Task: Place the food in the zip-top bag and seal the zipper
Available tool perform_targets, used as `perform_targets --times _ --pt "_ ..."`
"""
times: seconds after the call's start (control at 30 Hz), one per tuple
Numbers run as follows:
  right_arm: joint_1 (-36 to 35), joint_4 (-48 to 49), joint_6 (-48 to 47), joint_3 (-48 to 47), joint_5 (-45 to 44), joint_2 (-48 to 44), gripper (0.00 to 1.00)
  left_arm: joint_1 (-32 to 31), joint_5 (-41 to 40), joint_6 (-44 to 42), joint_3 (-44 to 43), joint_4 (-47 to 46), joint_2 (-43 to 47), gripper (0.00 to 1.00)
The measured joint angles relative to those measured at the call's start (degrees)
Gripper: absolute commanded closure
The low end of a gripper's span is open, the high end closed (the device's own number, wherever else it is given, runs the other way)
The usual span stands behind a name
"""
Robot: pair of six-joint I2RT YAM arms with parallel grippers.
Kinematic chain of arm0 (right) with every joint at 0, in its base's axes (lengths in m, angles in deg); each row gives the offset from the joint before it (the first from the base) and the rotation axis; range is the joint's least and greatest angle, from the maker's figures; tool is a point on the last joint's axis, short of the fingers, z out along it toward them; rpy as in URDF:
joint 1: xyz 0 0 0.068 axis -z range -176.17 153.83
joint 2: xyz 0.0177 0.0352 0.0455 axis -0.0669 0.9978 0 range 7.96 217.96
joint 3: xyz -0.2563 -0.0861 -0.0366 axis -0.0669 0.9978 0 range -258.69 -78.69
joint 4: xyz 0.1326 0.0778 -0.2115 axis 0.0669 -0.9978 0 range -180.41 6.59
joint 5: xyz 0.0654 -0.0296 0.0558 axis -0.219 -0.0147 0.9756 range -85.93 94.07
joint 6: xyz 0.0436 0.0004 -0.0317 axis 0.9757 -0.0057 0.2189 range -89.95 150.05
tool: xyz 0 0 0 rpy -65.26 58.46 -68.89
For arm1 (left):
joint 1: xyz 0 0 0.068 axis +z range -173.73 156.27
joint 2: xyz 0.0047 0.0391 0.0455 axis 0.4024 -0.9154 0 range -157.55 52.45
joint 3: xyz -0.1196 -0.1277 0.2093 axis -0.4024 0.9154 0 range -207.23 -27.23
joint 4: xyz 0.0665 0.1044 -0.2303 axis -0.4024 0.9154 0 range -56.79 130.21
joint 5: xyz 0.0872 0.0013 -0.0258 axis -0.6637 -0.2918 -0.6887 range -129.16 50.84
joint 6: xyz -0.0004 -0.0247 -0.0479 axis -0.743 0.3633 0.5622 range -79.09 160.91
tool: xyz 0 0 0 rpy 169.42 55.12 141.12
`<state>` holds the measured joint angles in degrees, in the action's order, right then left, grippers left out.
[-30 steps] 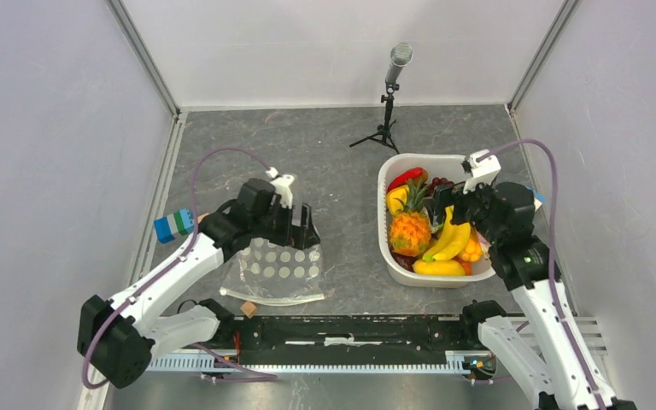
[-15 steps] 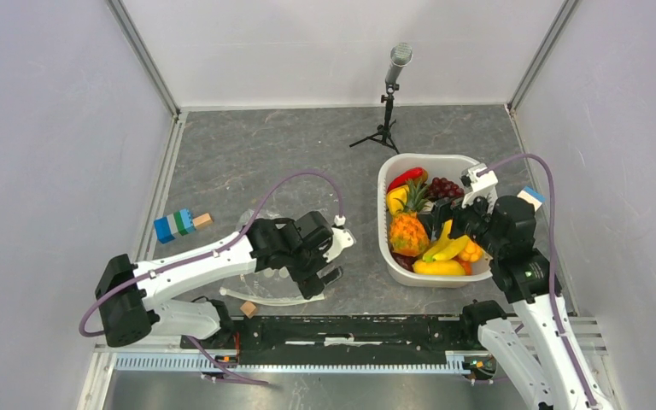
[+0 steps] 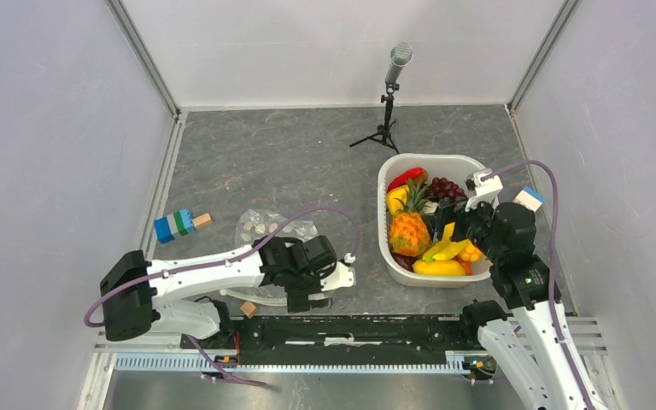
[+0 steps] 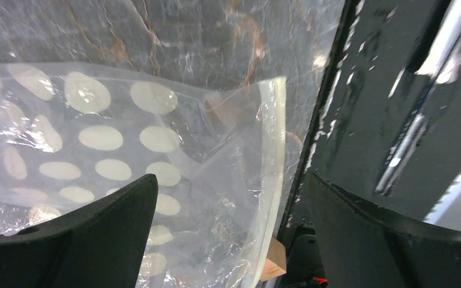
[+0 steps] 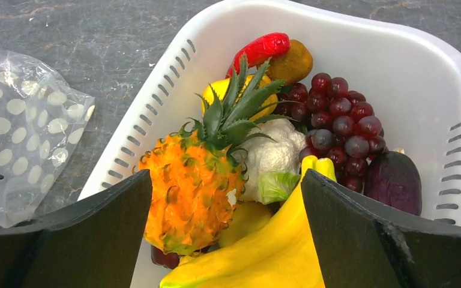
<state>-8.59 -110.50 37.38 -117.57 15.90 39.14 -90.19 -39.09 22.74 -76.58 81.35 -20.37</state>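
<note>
The zip-top bag (image 3: 266, 228) lies flat on the grey table, clear with white dots (image 4: 108, 144). Its zipper (image 4: 273, 162) runs along the near edge, beside the black rail. My left gripper (image 3: 305, 297) (image 4: 231, 180) hangs open just above that zipper edge, holding nothing. The food sits in a white basket (image 3: 390, 171) at the right: pineapple (image 5: 189, 186), bananas (image 5: 270, 252), cauliflower (image 5: 273, 153), grapes (image 5: 342, 120), red pepper (image 5: 263, 47). My right gripper (image 3: 444, 220) (image 5: 225, 177) is open over the pineapple and bananas. The bag (image 5: 18, 132) also shows left of the basket.
A microphone stand (image 3: 388, 102) stands at the back. Blue and green blocks (image 3: 175, 225) lie at the left, a small wooden cube (image 3: 248, 308) (image 4: 273, 264) by the bag's near corner. A black rail (image 3: 350, 329) runs along the near edge. A blue-white block (image 3: 530, 199) sits right of the basket.
My left arm swung from the bag's far side down to its near zipper edge, uncovering the bag's far end. The right gripper shifted slightly nearer over the basket. Both stay open.
</note>
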Motion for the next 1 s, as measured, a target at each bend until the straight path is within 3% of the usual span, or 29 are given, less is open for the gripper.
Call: perform_targets --times 0.17,0.23,0.47,0.63,0.83,1.0 --pt "0.0 0.0 0.5 0.9 -1.0 -0.1 0.02 -0.4 -4.9 -1.3 3.2 -0.3 -3.3 0.0" --pt "0.0 0.1 0.9 1.3 -1.6 -0.1 0.02 -0.4 -7.1 -1.3 4.7 -1.3 -4.7 0.06" --pt "0.0 0.5 1.9 1.9 -2.6 -0.1 0.02 -0.5 -12.5 -1.3 7.1 -4.7 -4.1 0.59" --pt "0.0 1.0 2.3 2.5 -3.2 -0.1 0.02 -0.5 -13.6 -1.2 7.1 -6.2 -3.1 0.8" --pt "0.0 1.5 2.8 3.7 -3.4 -0.1 0.02 -0.5 -13.6 -0.7 6.8 -7.8 -3.0 0.98" --pt "0.0 3.6 3.7 4.4 -3.1 1.4 0.02 -0.5 -13.8 2.0 4.6 -9.4 -3.5 0.98"
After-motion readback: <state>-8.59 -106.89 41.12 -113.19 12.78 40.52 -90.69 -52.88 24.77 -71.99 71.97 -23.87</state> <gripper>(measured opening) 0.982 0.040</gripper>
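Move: The right part of the bag's zipper lies about 4 cm to the left hand's left, 2 cm ahead and 4 cm below its open fingers. The bag's dotted body is some 8 cm ahead, 6 cm left; the wooden block is level fore-and-aft, roughly 11 cm left, both about 5 cm lower. From the right hand, that zipper part is some 20 cm left, 13 cm back and 18 cm below. Left hand dips 4 cm down-left, pinches the zipper, draws it right and up; right hand sinks 3 cm. ##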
